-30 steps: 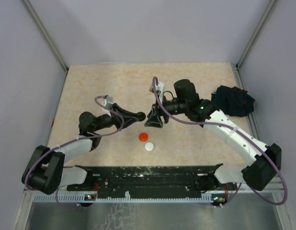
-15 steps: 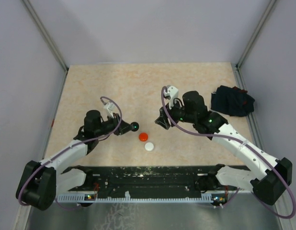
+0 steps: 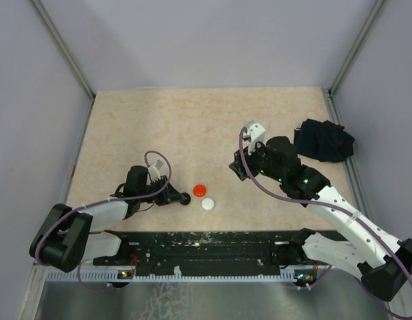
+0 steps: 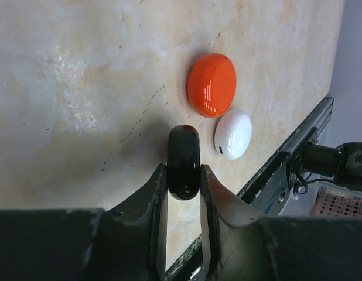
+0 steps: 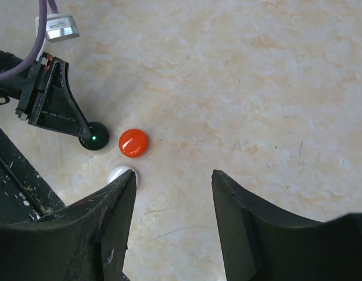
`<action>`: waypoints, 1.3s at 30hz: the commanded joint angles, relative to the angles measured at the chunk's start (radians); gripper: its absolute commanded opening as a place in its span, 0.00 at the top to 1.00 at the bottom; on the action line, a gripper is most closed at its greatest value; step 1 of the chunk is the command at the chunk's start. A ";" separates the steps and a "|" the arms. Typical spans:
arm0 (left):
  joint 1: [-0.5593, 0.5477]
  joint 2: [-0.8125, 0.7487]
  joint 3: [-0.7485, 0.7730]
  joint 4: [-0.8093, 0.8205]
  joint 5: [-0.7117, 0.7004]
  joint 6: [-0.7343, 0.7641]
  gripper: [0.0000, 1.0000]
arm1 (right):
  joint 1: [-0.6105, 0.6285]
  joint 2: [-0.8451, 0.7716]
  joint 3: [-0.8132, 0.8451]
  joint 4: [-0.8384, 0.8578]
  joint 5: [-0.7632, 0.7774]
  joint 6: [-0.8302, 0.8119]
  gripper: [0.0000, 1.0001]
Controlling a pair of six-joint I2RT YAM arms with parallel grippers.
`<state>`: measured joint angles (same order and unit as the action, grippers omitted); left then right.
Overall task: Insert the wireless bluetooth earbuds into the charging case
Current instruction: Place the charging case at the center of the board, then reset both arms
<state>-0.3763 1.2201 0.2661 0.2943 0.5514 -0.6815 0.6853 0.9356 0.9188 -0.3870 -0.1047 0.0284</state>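
My left gripper [image 3: 184, 198] [image 4: 183, 171] is shut on a round black charging case [image 4: 184, 159] [image 5: 94, 136], held on its edge low over the table; a green light shows on it. Whether it touches the table I cannot tell. Just beyond it lie a red-orange round case [image 3: 199, 190] [image 4: 211, 85] [image 5: 133, 143] and a white one [image 3: 207, 204] [image 4: 232, 134] [image 5: 118, 173]. All three cases look closed. My right gripper [image 3: 241, 168] [image 5: 172, 178] hangs open above the table, right of the cases, holding nothing. The earbuds are out of view.
A dark navy cloth bundle [image 3: 324, 140] lies at the right edge of the table. The black rail of the arm bases [image 3: 206, 247] runs along the near edge, close in front of the white case. Grey walls enclose the table.
My left arm has drawn back toward the near edge and lowered the black case beside the red one. My right arm has pulled away to the right.
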 commanded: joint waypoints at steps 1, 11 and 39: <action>-0.025 0.058 0.007 0.066 0.016 -0.033 0.70 | 0.006 -0.037 -0.015 0.027 0.043 0.000 0.45; -0.083 0.115 0.080 -0.016 -0.060 -0.002 0.45 | 0.006 -0.064 -0.027 0.003 0.105 0.032 0.44; -0.086 -0.801 0.400 -0.747 -0.840 0.365 0.00 | -0.008 -0.453 -0.098 -0.174 0.624 0.180 0.14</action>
<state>-0.4667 0.5449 0.6754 -0.3828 -0.1932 -0.3988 0.6823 0.5732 0.8677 -0.6125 0.4274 0.1822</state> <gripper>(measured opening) 0.996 0.862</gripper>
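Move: The left gripper holds the black charging case just above the board. Its resting spot is about 2 cm to that gripper's right, 1 cm back and some 2 cm below. At about the same depth below, the red case lies 6 cm right and 3 cm ahead, and the white case 9 cm right and 1 cm back. From the empty right gripper, the spot is roughly 17 cm left, 3 cm back and 22 cm below. Ease the left gripper down and to the right about 1 cm each to set the black charging case beside the red and white ones. Open fully to let go, then lift some 20 cm, swinging left and a little forward, with the fingers tipping up and turning counter-clockwise. Meanwhile draw the empty right gripper about 12 cm right, away from the cases, yawing some 30 degrees clockwise and opening wider. ##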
